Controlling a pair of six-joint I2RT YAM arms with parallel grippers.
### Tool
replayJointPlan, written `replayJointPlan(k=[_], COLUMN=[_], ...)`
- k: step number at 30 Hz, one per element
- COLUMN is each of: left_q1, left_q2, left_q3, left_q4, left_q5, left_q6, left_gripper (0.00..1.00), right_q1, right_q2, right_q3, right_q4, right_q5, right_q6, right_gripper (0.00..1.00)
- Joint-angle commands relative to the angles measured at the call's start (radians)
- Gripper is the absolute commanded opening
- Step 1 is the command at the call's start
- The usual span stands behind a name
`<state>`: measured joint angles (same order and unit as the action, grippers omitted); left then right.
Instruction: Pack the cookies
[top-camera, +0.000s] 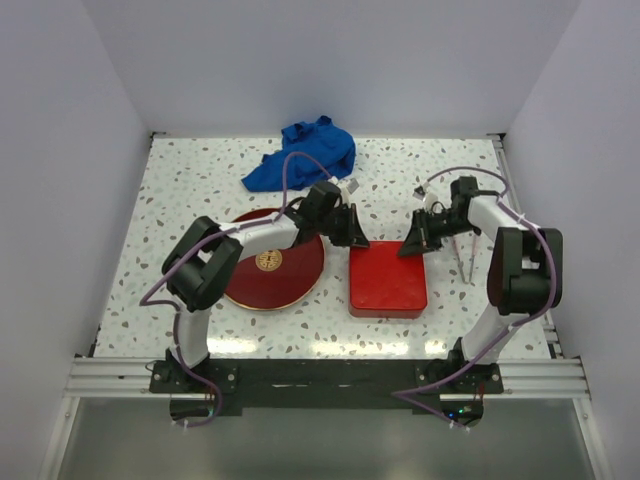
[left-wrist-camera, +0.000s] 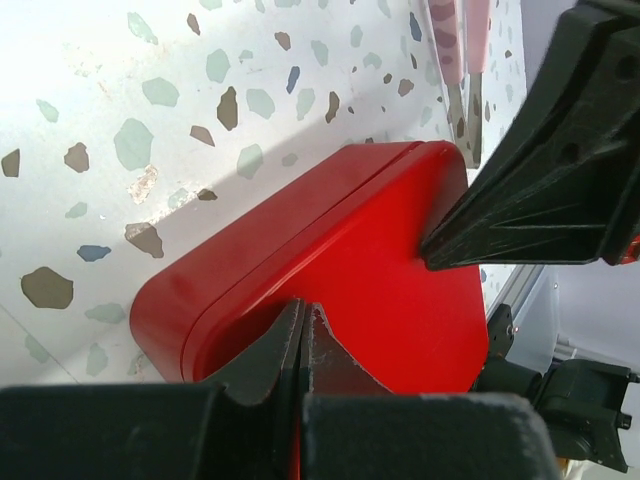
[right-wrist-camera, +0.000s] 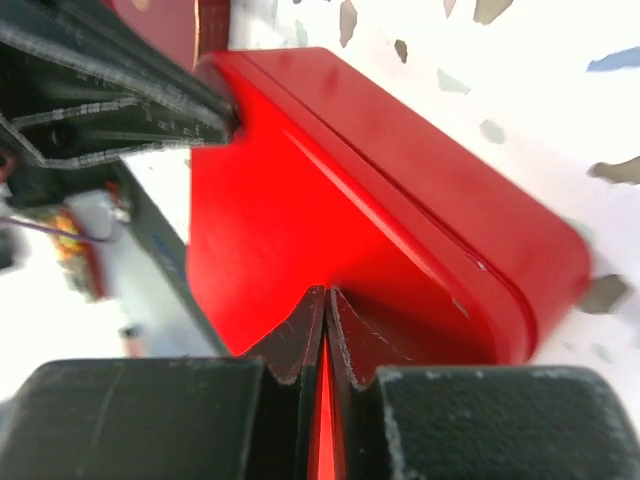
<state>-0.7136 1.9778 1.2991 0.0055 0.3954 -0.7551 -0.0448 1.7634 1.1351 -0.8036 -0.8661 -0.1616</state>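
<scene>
The cookies are out of view. A red square box (top-camera: 388, 282) lies shut with its lid on, between the arms. My left gripper (top-camera: 357, 241) is shut, its tips resting on the lid's far left corner; in the left wrist view the gripper (left-wrist-camera: 303, 306) touches the red lid (left-wrist-camera: 370, 235) with nothing between the fingers. My right gripper (top-camera: 409, 247) is shut too, tips down on the far right corner. In the right wrist view that gripper (right-wrist-camera: 327, 292) presses the lid (right-wrist-camera: 290, 200), and the left gripper (right-wrist-camera: 226, 117) shows opposite.
A dark red plate (top-camera: 300, 262) with a gold emblem lies left of the box, under the left arm. A blue cloth (top-camera: 303, 153) is bunched at the back. Pink tongs (top-camera: 462, 256) lie right of the box, near the table's right edge.
</scene>
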Motion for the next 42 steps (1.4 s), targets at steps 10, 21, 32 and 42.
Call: replayJointPlan(k=[10,21,32,42], left_q1=[0.013,0.013,0.013,0.011], left_q2=[0.081,0.089,0.078,0.075], left_q3=[-0.018,-0.018,-0.04,-0.046], left_q4=[-0.139,-0.131,-0.121,-0.114], left_q5=[-0.087,-0.079,-0.081,-0.078], left_q6=[0.073,0.068,0.066,0.066], left_gripper=[0.0,0.0,0.0,0.0], right_q1=[0.0,0.036,0.037,0.221], right_q2=[-0.31,-0.381,-0.467,-0.483], right_q3=[0.071,-0.199,-0.137,-0.277], right_q4=[-0.643,-0.321,-0.397,-0.218], right_q5=[0.103,0.348,0.316,0.403], right_q6=[-1.09,-0.902,-0.949,-0.756], right_gripper=[0.08,0.04,0.04,0.03])
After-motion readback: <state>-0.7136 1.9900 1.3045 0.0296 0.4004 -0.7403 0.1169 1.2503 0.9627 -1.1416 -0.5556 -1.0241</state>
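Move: The near right corner of the red lid lies about 13 cm back and 6 cm to the right of the right hand, barely 1 cm lower; the lid's middle is some 7 cm back and 4 cm left. The pink tongs lie on the table roughly 18 cm to its right, 2 cm back and 5 cm lower. From the left hand, at the far left corner, that near right corner is about 16 cm back and 17 cm right. The right hand's shut tips come off the lid near its far right corner and arc about 7 cm up and 12 cm back, drifting right, down to lid height by the near right corner; there they rise again and shift a few centimetres left, ending just above the lid. The wrist rolls some 55 degrees about its fingers, which end pointing more steeply down. The left hand keeps its closed tips on the far left corner. ##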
